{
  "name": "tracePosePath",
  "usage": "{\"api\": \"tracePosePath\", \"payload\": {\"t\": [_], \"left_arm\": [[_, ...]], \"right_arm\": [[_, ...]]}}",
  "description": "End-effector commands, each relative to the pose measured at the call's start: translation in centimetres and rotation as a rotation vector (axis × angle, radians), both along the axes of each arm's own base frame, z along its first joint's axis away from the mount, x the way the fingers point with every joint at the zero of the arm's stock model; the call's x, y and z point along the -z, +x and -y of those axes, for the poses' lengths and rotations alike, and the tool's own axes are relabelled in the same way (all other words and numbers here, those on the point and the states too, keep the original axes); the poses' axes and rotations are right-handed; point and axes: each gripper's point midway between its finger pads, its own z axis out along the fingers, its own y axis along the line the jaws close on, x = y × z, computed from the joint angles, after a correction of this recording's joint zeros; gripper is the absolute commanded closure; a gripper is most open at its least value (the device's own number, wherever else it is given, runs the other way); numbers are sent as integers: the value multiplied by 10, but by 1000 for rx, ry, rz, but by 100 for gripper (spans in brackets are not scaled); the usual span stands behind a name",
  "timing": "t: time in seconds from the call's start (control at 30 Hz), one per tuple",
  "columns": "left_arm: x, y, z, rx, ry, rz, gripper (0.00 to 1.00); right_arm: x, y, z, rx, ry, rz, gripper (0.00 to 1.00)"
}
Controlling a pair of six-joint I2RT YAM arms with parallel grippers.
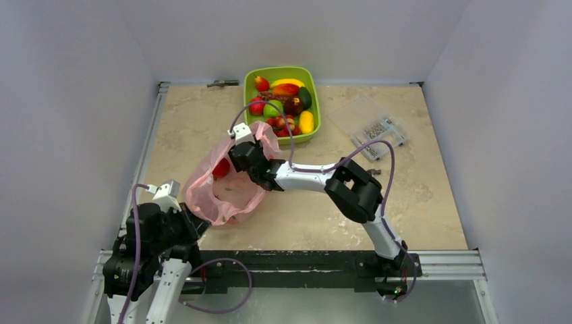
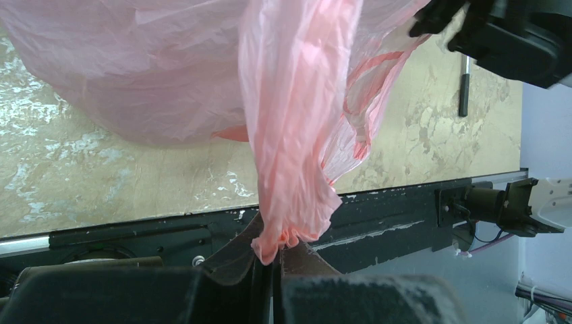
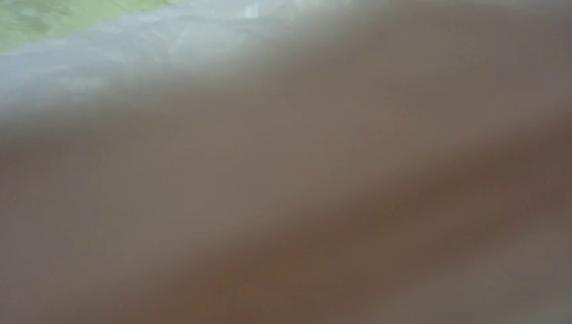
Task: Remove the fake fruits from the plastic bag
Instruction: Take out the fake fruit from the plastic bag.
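Observation:
The pink plastic bag (image 1: pixel 226 192) lies left of centre on the table, its mouth held up and open. One red fake fruit (image 1: pixel 220 168) shows inside it. My left gripper (image 1: pixel 195 219) is shut on the bag's near edge; the left wrist view shows a bunched pink fold (image 2: pixel 290 169) pinched between the jaws (image 2: pixel 275 253). My right gripper (image 1: pixel 235 162) reaches into the bag's mouth beside the red fruit, its fingers hidden by plastic. The right wrist view is a blurred pink-brown with nothing distinct.
The lime-green tray (image 1: pixel 316 115) stands behind the bag, holding several fruits, a banana (image 1: pixel 287 83) and an avocado (image 1: pixel 305 98). A clear plastic box (image 1: pixel 374 125) of small parts lies at the back right. The black rail (image 1: pixel 303 260) runs along the near edge.

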Motion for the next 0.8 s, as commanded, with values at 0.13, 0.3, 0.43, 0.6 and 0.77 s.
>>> {"api": "tracePosePath", "payload": {"t": [0.13, 0.3, 0.43, 0.6, 0.77], "left_arm": [[-4, 5, 1, 14, 3, 27, 100], [-4, 5, 2, 23, 2, 22, 100], [-4, 5, 2, 20, 1, 24, 100], [-5, 5, 2, 19, 3, 27, 100], [-4, 6, 4, 29, -4, 16, 100]], "right_arm": [[-49, -74, -5, -144, 152, -38, 97], [-58, -120, -6, -240, 231, -120, 100], [-71, -146, -5, -322, 270, -156, 100], [-112, -153, 6, -328, 315, -152, 100], [-171, -161, 5, -393, 419, -99, 100]]}}
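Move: The right hand, deep in the bag's far end with the tomato already gripped, has the middle of the bag mouth about 13 cm back, roughly level sideways and 4 cm above. A loose red fruit lies some 10 cm back, 6 cm left and 5 below; the green bin is about 13 cm ahead, 14 right and 5 below. From the left hand, the bag mouth is roughly 15 cm ahead, 7 right and 6 below. Still gripping the tomato, the right hand draws back about 15 cm and rises some 10 to the bag mouth. ##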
